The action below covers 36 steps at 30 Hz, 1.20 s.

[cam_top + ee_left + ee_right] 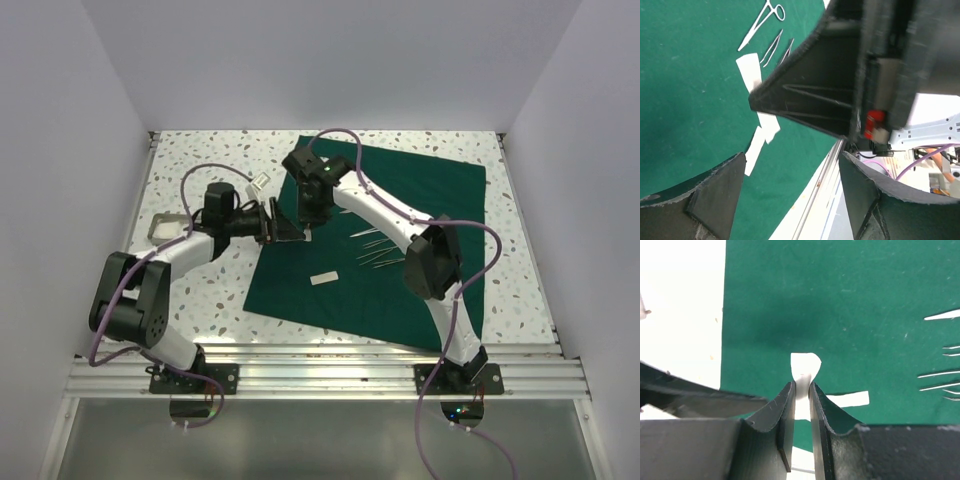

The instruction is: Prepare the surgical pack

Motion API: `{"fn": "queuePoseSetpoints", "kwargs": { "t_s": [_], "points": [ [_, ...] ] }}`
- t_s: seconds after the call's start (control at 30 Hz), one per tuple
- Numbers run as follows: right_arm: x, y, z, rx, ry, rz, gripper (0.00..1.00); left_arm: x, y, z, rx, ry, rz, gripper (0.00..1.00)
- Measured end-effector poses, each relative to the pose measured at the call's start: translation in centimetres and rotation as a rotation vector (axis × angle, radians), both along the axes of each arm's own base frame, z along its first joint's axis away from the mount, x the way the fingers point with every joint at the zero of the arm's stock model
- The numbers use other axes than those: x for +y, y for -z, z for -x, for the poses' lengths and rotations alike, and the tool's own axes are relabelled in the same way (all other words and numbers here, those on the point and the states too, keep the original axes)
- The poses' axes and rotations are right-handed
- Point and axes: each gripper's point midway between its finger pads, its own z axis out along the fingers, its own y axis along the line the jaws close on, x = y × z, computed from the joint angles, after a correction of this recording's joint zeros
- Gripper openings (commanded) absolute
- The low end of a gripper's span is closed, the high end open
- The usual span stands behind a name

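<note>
The dark green drape [400, 200] lies spread flat on the table. My right gripper [801, 386] is shut on a white gauze piece [804, 365] and holds it just above the drape's left part. A second gauze strip [325, 278] lies flat on the drape nearer the front. Thin steel instruments [375, 250] lie in a row at the drape's middle, ring-handled forceps [762, 22] among them. My left gripper [792, 195] stands open with nothing between its fingers, close beside the right gripper [307, 226]. The shiny metal tray [165, 226] sits off the drape at the left.
The speckled table [200, 290] is bounded by white walls at the back and sides. An aluminium rail [330, 370] runs along the near edge. The right arm's forearm [390, 215] crosses above the drape, and purple cables loop over both arms.
</note>
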Motion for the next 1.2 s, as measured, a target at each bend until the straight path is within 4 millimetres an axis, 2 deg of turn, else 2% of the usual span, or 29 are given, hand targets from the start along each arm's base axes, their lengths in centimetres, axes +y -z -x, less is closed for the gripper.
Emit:
{"fn": "queuePoseSetpoints", "kwargs": {
  "t_s": [0.3, 0.63, 0.77, 0.83, 0.87, 1.1, 1.2],
  "points": [
    [0.1, -1.1, 0.9, 0.006, -0.011, -0.048, 0.2, -1.0, 0.0, -1.2, 0.002, 0.016, 0.011, 0.58],
    [-0.1, -1.7, 1.2, 0.002, -0.012, -0.063, 0.2, -2.1, 0.9, -1.2, 0.027, 0.042, 0.008, 0.49],
    [-0.2, -1.3, 1.2, 0.007, -0.009, -0.059, 0.2, -2.3, 1.2, -1.2, 0.037, 0.048, 0.007, 0.37],
    [-0.2, -1.2, 1.3, 0.009, -0.009, -0.059, 0.19, -2.4, 1.1, -1.2, 0.039, 0.048, 0.008, 0.29],
    [-0.2, -1.2, 1.3, 0.008, -0.009, -0.059, 0.19, -2.4, 1.1, -1.2, 0.037, 0.049, 0.009, 0.22],
    [-0.2, -1.2, 1.3, 0.006, -0.007, -0.064, 0.2, -2.6, 1.2, -1.4, 0.039, 0.053, 0.009, 0.13],
    [-0.1, -1.2, 1.2, 0.006, -0.007, -0.067, 0.2, -2.6, 1.3, -1.4, 0.043, 0.052, 0.008, 0.02]
  ]
}}
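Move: The white strip already pinched in the right fingers has its middle about 3 cm ahead of the open left hand, 3 cm to its right and 2 cm below. From the right hand, the left gripper is some 4 cm back, 3 cm to the left and 1 cm up. The flat strip still on the mat lies 9 cm back from the right hand, 3 cm right and 13 below; the tweezers are roughly 3 cm back from that hand and 17 cm right. The held strip's free end is what the left hand closes on: it edges about 2.5 cm right and 1.5 cm forward, sinking a little, until its fingers, starting wide, shut almost completely on that end just under the right fingertips. The right hand keeps its pinch, easing back and up a centimetre or so towards the left fingers before holding nearly still. ##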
